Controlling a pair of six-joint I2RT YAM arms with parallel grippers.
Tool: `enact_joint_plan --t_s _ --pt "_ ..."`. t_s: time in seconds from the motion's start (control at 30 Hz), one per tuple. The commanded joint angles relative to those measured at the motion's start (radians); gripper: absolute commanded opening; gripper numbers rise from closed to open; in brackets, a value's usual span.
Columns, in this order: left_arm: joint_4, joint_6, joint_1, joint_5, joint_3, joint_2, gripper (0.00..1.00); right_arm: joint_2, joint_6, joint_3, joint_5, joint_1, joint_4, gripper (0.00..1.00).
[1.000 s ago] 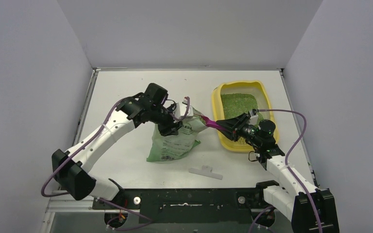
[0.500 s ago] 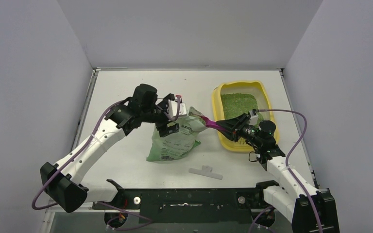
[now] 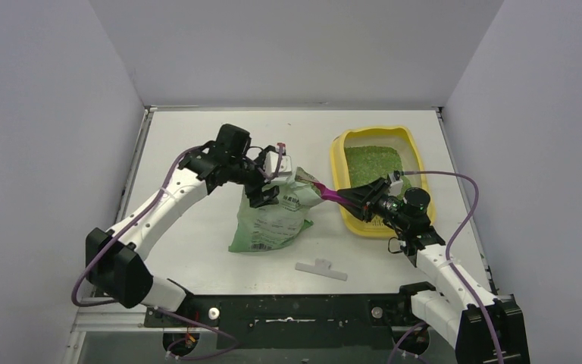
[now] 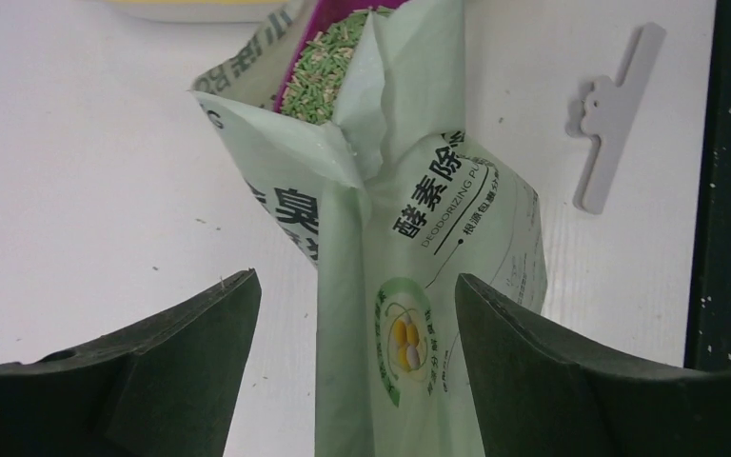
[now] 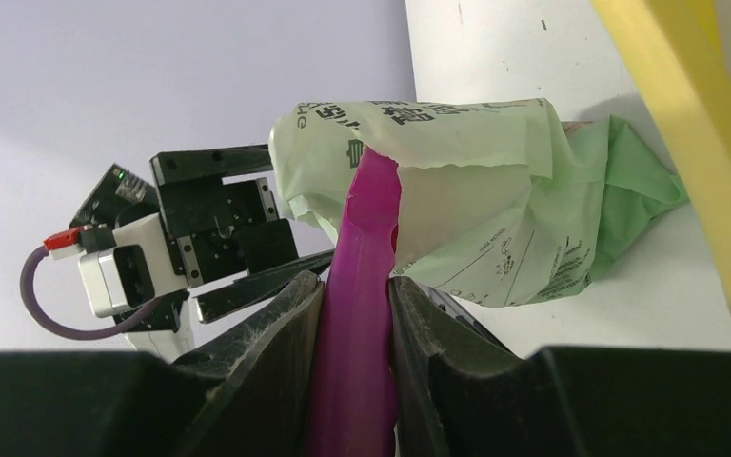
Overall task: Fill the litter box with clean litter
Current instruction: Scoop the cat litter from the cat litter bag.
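The yellow litter box [image 3: 339,152] lies at the right of the table with green clean litter [image 3: 375,162] in it. A light-green printed bag [image 3: 271,218] stands left of it, mouth open, with more clean litter [image 4: 316,76] showing inside. My left gripper [image 4: 354,278] is open, one jaw on each side of the bag's upper fold [image 4: 419,257], a gap showing at each. My right gripper [image 5: 355,286] is shut on the handle of a magenta scoop [image 5: 366,257], whose head reaches into the bag's mouth [image 3: 320,189]. From above, the left gripper [image 3: 267,189] is at the bag's top and the right gripper [image 3: 351,196] is at the box's near-left corner.
A white bag clip [image 3: 320,268] lies on the table near the front edge, also in the left wrist view as the clip [image 4: 614,114]. The box's yellow rim [image 5: 695,124] runs close beside the right arm. Grey walls stand on three sides.
My left gripper has opened and let go of the bag's top, and its arm has shifted a little. The right gripper and scoop have stayed put.
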Motion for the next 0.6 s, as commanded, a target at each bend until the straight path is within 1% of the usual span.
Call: enact_joint_plan --t_s 0.0,0.1,0.13,0.23,0.3,0.47,0.57 --pt "-0.229 0.097 -0.001 0.157 0.137 0.082 0.68 -0.024 -0.01 0.031 -0.025 0.012 0.047 0.0" --pt "-0.292 0.115 -0.008 0.167 0.175 0.123 0.52 -0.024 -0.003 0.032 -0.032 0.012 0.053 0.0" --pt "-0.303 0.124 -0.012 0.164 0.184 0.131 0.45 -0.025 0.003 0.031 -0.034 0.012 0.055 0.0" --pt "-0.326 0.14 -0.023 0.154 0.21 0.149 0.15 -0.04 0.016 0.03 -0.037 0.012 0.06 0.0" --pt "-0.336 0.16 -0.029 0.168 0.225 0.15 0.01 -0.055 0.026 0.027 -0.037 0.01 0.059 0.0" --pt "-0.306 0.221 -0.056 0.182 0.257 0.132 0.0 -0.11 0.06 0.01 -0.03 0.003 0.056 0.0" --pt "-0.306 0.26 -0.073 0.195 0.306 0.14 0.0 -0.161 0.055 0.006 -0.026 -0.005 0.011 0.0"
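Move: The folded edge of the cat litter bag's mouth runs loose between my left hand's open fingers; the part to pinch is about 3 cm back, 1 cm right and 2 cm down. The loaded scoop's bowl lies some 9 cm to this hand's right, level with it and 2 cm lower; the grey clip is on the table, 16 cm back and 15 cm right. From my right hand, the bag's mouth is about 10 cm left, 5 cm forward and slightly below. I draw my left hand back about 3 cm along the bag's rim, dipping some 2 cm before easing up a little, while the wrist turns clockwise and tips down by roughly 10 degrees each and the fingers shut on the folded edge. My right hand keeps its grip on the scoop, then late on lifts it and draws it back, a good centimetre each way. ##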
